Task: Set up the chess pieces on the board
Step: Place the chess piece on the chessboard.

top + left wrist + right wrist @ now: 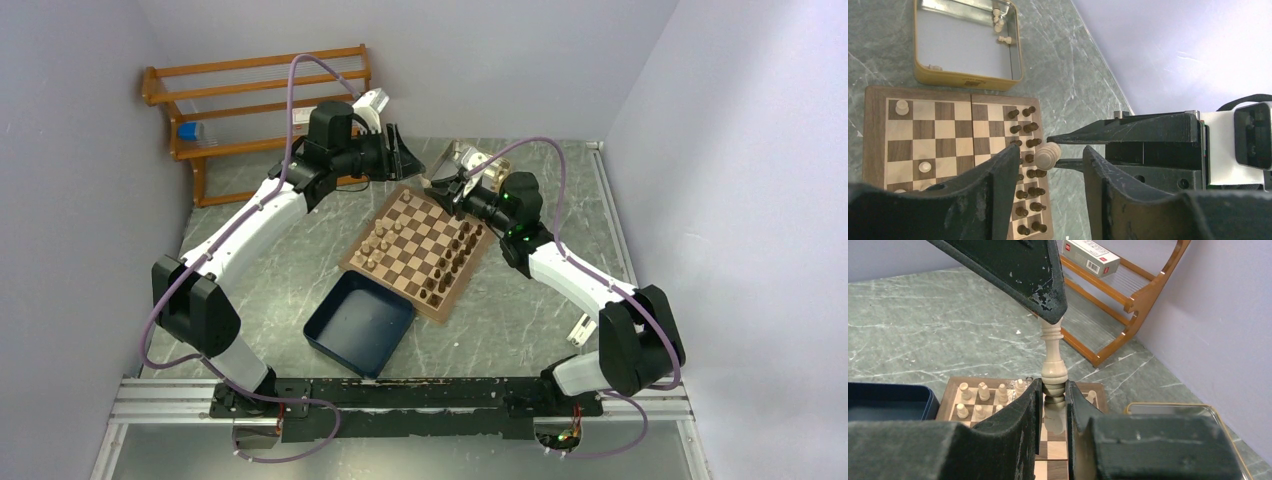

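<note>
My right gripper [1053, 392] is shut on the base of a tall light tan chess piece [1053, 357], holding it in the air over the far corner of the board [415, 240]. My left gripper [1050, 152] is open, its jaws standing on either side of that piece [1048, 155] with a gap on both sides. One left finger [1023, 270] covers the piece's top in the right wrist view. Dark pieces [1028, 165] fill two rows along one board edge. Light pieces [983, 392] stand along the opposite edge.
A shiny tin [965, 79] just beyond the board holds several loose light pieces [1000, 25]. A navy blue tray [360, 322] sits at the board's near corner. A wooden rack [260, 100] stands against the back wall on the left.
</note>
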### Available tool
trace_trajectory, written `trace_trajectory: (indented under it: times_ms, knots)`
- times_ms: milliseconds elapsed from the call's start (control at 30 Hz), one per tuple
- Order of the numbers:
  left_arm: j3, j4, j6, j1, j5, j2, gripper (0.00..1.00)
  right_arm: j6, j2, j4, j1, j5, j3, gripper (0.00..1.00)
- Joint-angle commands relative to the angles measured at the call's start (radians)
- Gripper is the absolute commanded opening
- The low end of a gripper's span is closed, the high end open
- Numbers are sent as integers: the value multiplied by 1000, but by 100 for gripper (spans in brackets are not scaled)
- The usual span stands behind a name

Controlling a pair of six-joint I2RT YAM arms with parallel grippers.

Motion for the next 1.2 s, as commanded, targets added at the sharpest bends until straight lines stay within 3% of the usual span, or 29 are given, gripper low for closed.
trace_trajectory:
  times_ms: [0, 400, 633, 867, 1167]
  knots:
    - [-1, 54, -17, 12, 64, 3, 51, -9, -31, 27, 7, -5, -9, 0]
    - [-26, 57, -20, 13, 77, -6, 50, -7, -36, 28, 8, 4, -9, 0]
    - [-29, 52, -9, 12, 83, -8, 38, -10, -32, 28, 8, 10, -13, 0]
    - [-28, 46, 11, 13, 72, -14, 20, -9, -25, 28, 8, 18, -13, 0]
    - [11, -13, 68, 14, 7, -12, 15, 80, -8, 19, 10, 52, -23, 0]
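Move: Just between the left hand's half-open fingers stands the light chess piece, its middle about 3 cm below that hand point; the right hand already grips its lower part, with the piece's middle only some 1 cm above the right hand point. From the left hand, the chessboard's centre is roughly 5 cm back, 1 cm left and 29 cm below, and the yellow box about 14 cm ahead, 10 cm to the right and 27 cm below. Closing on the upper part of the upright piece, the left hand first eases about half a centimetre back and to its right, turning a few degrees clockwise; it then stays nearly in place while its fingers shut from over half open to about a quarter and pinch the piece from both sides. The right hand holds still and keeps its grip lower down. ##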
